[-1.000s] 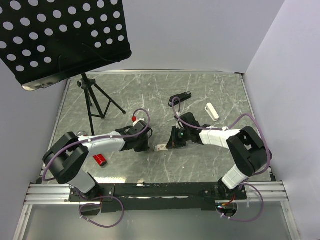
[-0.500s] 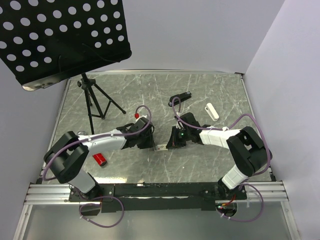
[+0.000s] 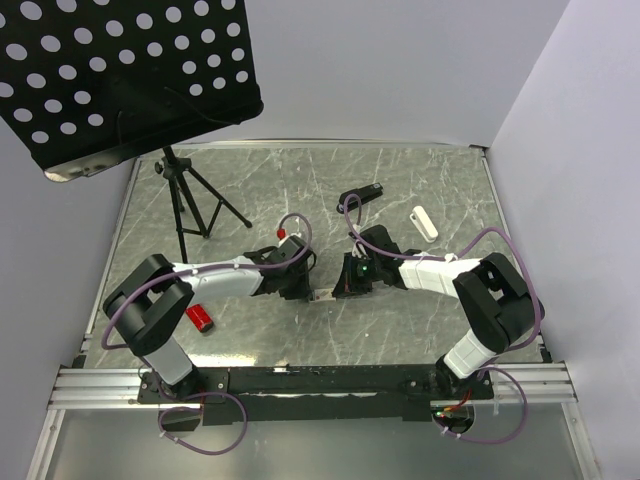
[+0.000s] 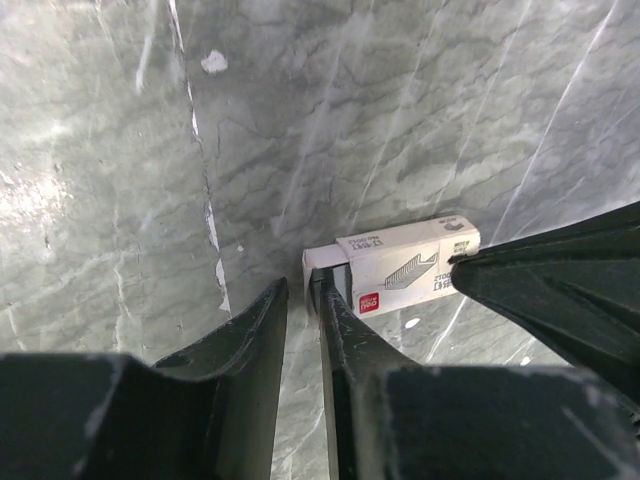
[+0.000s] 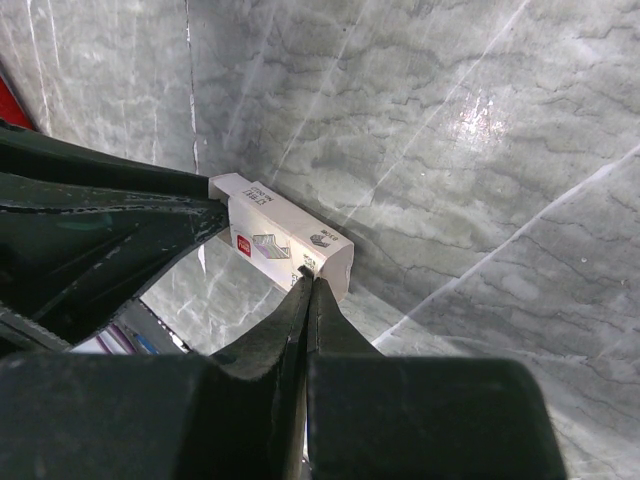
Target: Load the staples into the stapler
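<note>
The staples box (image 3: 322, 295), small and pale with a red mark, lies on the marble table between my two grippers. In the left wrist view the staples box (image 4: 410, 262) has its inner tray poking out of the end toward me. My left gripper (image 4: 298, 288) (image 3: 303, 290) stands open by a narrow gap with the tray's end wall showing in it, and its right fingertip (image 4: 322, 285) touches that tray end. My right gripper (image 5: 308, 275) (image 3: 348, 288) is shut, tips pressed against the other end of the staples box (image 5: 285, 240). A black stapler (image 3: 360, 194) and a white stapler (image 3: 425, 222) lie farther back.
A tripod (image 3: 185, 205) carrying a black perforated music-stand panel (image 3: 120, 70) stands at the back left. A small red object (image 3: 200, 319) lies on the table beside the left arm. Pale walls close the table at the back and right.
My left gripper has slid right, up to the box, and its jaws have gone from shut to slightly apart. The right arm and the box stay put.
</note>
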Motion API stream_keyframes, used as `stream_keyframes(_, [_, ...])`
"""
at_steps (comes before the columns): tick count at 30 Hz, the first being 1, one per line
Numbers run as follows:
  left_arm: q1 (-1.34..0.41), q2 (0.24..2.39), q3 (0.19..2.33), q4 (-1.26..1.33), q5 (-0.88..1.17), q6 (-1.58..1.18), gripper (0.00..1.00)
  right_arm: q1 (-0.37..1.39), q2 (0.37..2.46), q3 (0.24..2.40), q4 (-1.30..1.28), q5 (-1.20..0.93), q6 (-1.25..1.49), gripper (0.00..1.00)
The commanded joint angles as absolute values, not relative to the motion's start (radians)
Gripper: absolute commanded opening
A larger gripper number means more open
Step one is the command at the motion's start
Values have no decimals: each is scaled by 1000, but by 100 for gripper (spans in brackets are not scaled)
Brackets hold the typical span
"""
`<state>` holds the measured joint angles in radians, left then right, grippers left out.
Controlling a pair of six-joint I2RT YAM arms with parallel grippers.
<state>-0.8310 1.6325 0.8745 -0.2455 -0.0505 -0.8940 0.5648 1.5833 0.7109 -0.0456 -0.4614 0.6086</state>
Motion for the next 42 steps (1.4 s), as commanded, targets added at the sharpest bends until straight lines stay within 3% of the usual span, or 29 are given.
stream_keyframes(1, [-842,1644,905,-245,-55,-884,24,560,1572,701,-21,-460,600,0])
stream_keyframes(7, [-847,1649,913,-270,-66,-881,16,558,1572,701,-18,-463,601,0])
stream_keyframes(11, [-848,1646,916,-279,-75,-882,1,561,1565,701,-20,-463,600,0])
stream_keyframes(22, [-847,1649,946,-376,-170,-877,1,548,1525,680,-34,-457,600,0])
stream_keyframes(42, [-847,1631,925,-365,-161,-870,1,476,1474,644,-87,-445,543,0])
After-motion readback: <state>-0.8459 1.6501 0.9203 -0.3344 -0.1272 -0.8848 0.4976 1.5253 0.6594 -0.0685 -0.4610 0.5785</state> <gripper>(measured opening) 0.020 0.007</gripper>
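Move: The staples box bridges the two hands: its middle is about 3 cm to the right of the left hand, straight across and 1 cm below, with its tray end between the open left fingers. It is likewise about 3 cm to the left of the right hand, which already grips the sleeve's other end. From the right hand the black stapler lies some 25 cm ahead and 5 cm right, the white tool about 19 cm ahead and 19 cm right. Left fingers shut on the tray's end, easing 1 cm left, while right drags the sleeve 2.5 cm right. ##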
